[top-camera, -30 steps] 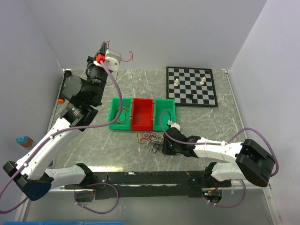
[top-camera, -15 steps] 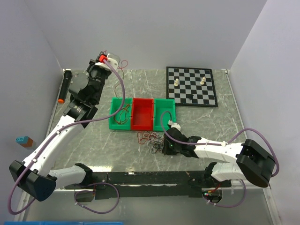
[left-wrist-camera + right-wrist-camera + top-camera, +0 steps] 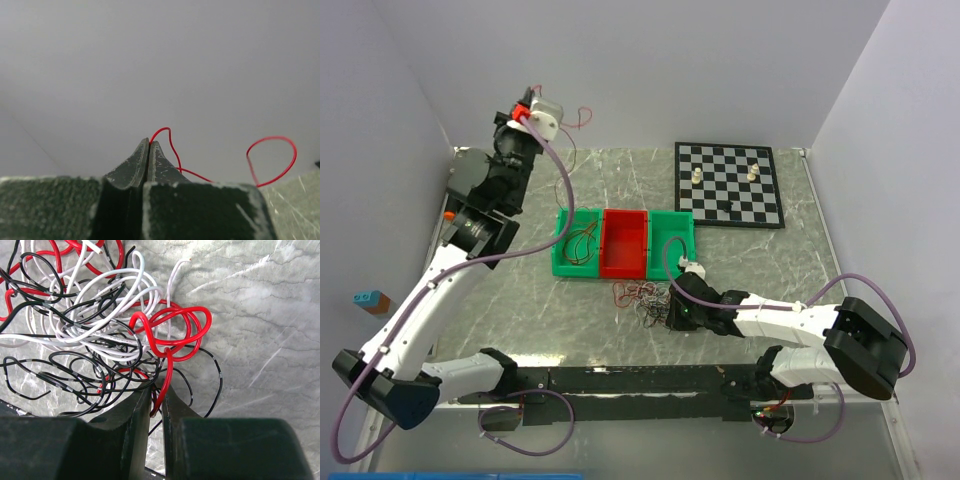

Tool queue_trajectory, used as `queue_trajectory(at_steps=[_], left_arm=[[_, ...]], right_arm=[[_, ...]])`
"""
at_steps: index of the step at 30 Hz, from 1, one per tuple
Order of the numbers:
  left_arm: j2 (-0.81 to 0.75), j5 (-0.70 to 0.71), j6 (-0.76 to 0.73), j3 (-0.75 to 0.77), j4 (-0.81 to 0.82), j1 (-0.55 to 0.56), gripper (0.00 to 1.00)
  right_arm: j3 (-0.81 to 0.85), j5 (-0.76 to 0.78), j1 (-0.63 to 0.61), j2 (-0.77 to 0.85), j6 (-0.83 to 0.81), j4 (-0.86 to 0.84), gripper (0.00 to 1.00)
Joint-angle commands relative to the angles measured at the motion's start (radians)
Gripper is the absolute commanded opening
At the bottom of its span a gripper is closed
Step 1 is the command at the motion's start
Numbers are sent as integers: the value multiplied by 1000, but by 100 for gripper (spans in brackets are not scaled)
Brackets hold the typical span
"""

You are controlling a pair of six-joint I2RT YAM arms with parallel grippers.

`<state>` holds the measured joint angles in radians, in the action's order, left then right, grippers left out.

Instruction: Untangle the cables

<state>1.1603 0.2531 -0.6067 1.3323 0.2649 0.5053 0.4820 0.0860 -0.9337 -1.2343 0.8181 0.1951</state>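
Note:
The cables lie as a tangle of thin red, white and black wires on the table in front of the bins. My right gripper is low at the tangle's right edge. In the right wrist view its jaws stand narrow, with the end of a thick red cable pinched between them; white and black loops spread beyond. My left gripper is raised high at the back left, against the wall. It is shut on one thin red wire that curls off to the right.
Three bins stand in a row mid-table: a green one holding red-brown wires, a red one, and a green one. A chessboard with a few pieces lies at the back right.
The left arm has moved slightly down and to the left with the thin red wire still in its jaws. The right arm and the tangle have stayed put.

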Motion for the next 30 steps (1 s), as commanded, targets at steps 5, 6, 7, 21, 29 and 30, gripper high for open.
queue_trajectory(at_steps=[5,6,7,21,29,30], left_arm=[[-74,-52,-2,-74,5,-2,1],[-85,-60,-7,-90,2,-4,1],[-93,-60,-13,-106,5,-2,2],[-36,-38,87,-133,-45,-2,1],[-47,28,188,-320,-105,-24,1],[-41,26,208,-327,-131,-28,1]], right_arm=[[-2,1,-11,-4,6,44,20],[-2,1,-11,-5,4,46,20],[-2,1,-11,-7,3,44,20],[3,-2,-11,-16,6,40,20],[-3,-3,-11,-13,6,33,21],[-5,-3,-11,-13,6,35,21]])
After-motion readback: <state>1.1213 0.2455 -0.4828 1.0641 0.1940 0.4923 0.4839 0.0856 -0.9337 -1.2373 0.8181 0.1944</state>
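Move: The left hand holds the red cable high above the left green bin, whose middle is about 4 cm back, 6 cm right and some 49 cm below. The red bin is 10 cm to the right of that bin, level with it; the tangle lies about 17 cm back and 21 cm right of the left hand, some 51 cm below. From the right hand, the left green bin is about 17 cm ahead and 20 cm left. Left hand sinks some 13 cm towards the left green bin, still pinching the red cable, fingers tipping downward. ##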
